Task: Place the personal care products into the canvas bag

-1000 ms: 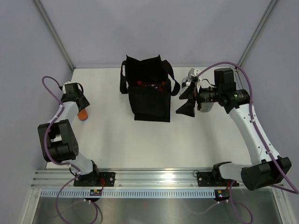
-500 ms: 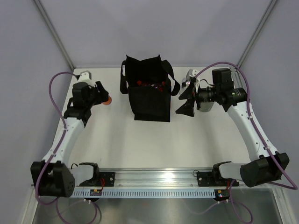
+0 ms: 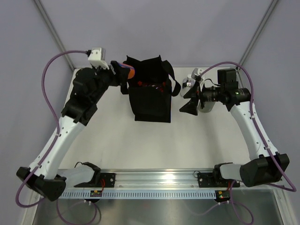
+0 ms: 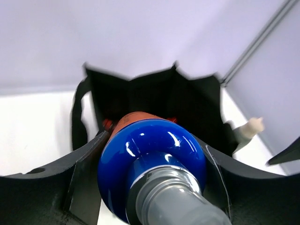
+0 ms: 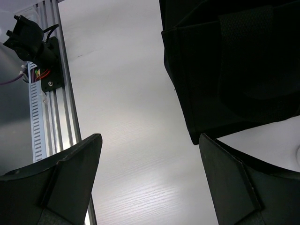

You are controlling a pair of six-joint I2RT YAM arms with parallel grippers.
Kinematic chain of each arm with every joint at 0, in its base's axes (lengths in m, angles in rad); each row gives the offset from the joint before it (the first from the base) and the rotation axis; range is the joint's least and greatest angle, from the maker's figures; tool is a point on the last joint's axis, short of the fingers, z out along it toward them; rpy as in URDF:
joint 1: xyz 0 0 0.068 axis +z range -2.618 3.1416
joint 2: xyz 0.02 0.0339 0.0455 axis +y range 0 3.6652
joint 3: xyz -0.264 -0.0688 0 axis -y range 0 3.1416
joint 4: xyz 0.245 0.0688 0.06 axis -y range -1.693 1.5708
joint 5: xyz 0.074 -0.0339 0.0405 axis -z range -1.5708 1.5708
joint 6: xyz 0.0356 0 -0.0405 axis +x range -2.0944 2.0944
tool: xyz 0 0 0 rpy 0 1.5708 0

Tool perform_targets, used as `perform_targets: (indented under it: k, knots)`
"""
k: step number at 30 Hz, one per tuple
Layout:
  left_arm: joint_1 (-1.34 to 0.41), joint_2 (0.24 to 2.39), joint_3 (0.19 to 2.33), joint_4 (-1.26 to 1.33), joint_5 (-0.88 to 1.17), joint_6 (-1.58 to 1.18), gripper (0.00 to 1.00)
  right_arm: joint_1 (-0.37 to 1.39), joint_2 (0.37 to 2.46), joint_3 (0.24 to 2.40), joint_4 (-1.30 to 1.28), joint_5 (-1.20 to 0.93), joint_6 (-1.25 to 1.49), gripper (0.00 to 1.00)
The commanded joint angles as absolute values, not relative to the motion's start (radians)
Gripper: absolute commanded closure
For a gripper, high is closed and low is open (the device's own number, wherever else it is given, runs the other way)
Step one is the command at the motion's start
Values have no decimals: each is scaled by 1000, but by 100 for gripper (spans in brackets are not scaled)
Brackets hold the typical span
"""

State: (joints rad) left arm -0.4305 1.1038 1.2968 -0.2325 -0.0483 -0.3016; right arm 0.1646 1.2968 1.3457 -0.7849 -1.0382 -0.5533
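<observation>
My left gripper (image 3: 124, 71) is shut on a glossy orange bottle (image 4: 152, 159) with a grey cap and blue ends. It holds the bottle lying sideways at the top left rim of the black canvas bag (image 3: 150, 96), capless end toward the bag's open mouth (image 4: 154, 93). Red items (image 3: 151, 85) show inside the bag. My right gripper (image 3: 186, 99) stands open just right of the bag, with nothing between its fingers (image 5: 147, 140). The bag's side (image 5: 234, 61) fills the upper right of the right wrist view. A pale pump bottle (image 3: 191, 79) stands right of the bag.
The bag's strap handles (image 3: 174, 86) hang over its sides. The pump bottle's top (image 4: 248, 127) shows past the bag's right edge. The aluminium rail (image 3: 154, 180) with both arm bases runs along the near edge. Enclosure walls and corner posts (image 3: 253, 40) close in the back.
My left arm has swung from the table's left side up and right to the bag's rim, carrying the orange bottle. The right arm has barely moved and stays open.
</observation>
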Motion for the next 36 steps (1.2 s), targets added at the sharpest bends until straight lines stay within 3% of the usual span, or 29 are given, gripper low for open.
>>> perform_targets:
  k: [1,6,17,21,24,25,32,34,36]
  knots:
    - [-449,1242,1452,-98,-49,-267,100,147,1304,1341,-781,-1055,-568,7]
    - [-449,1432,1612,-110,-6,-268,100,118,1305,1333,-773,-1060,-563,7]
    - [-480,1687,1713,-80,100,-319,100,97,1325,1336,-779,-1060,-566,7]
    - [-492,1778,1721,-68,130,-339,86,95,1335,1341,-787,-1048,-571,6]
    - [-503,1831,1743,-83,141,-348,67,87,1339,1342,-788,-1048,-569,6]
    - [-505,1842,1747,-89,146,-347,67,84,1341,1342,-787,-1048,-569,6]
    - [-514,1856,1750,-100,192,-314,11,64,1347,1339,-779,-1040,-558,6]
    - [-514,1847,1756,-100,193,-299,3,61,1350,1339,-778,-1035,-555,6]
    - [-514,1830,1764,-106,196,-288,1,58,1354,1338,-773,-1032,-554,6]
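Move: The canvas bag I'm taking the blue-and-orange bottle to has its middle roughly 9 cm ahead of my left hand, 16 cm to the right and 26 cm below. The bottles already packed in it lie at about that same spot, a few centimetres lower. The silver bottle stands on the table outside, about 14 cm ahead, 37 cm right and 33 cm below. From my right hand the bag is some 15 cm ahead, 20 cm left and 15 cm below. Still gripping the bottle, my left hand swings forward over the bag's rim, then mainly down and right into the mouth, some 13 cm forward, 15 cm right and 17 cm down, tipping its fingers about 20 degrees downward and turning clockwise. There I open wide, let go of the bottle and start back up about 2 cm. My open, empty right hand drifts some 4 cm right, forward and down. ##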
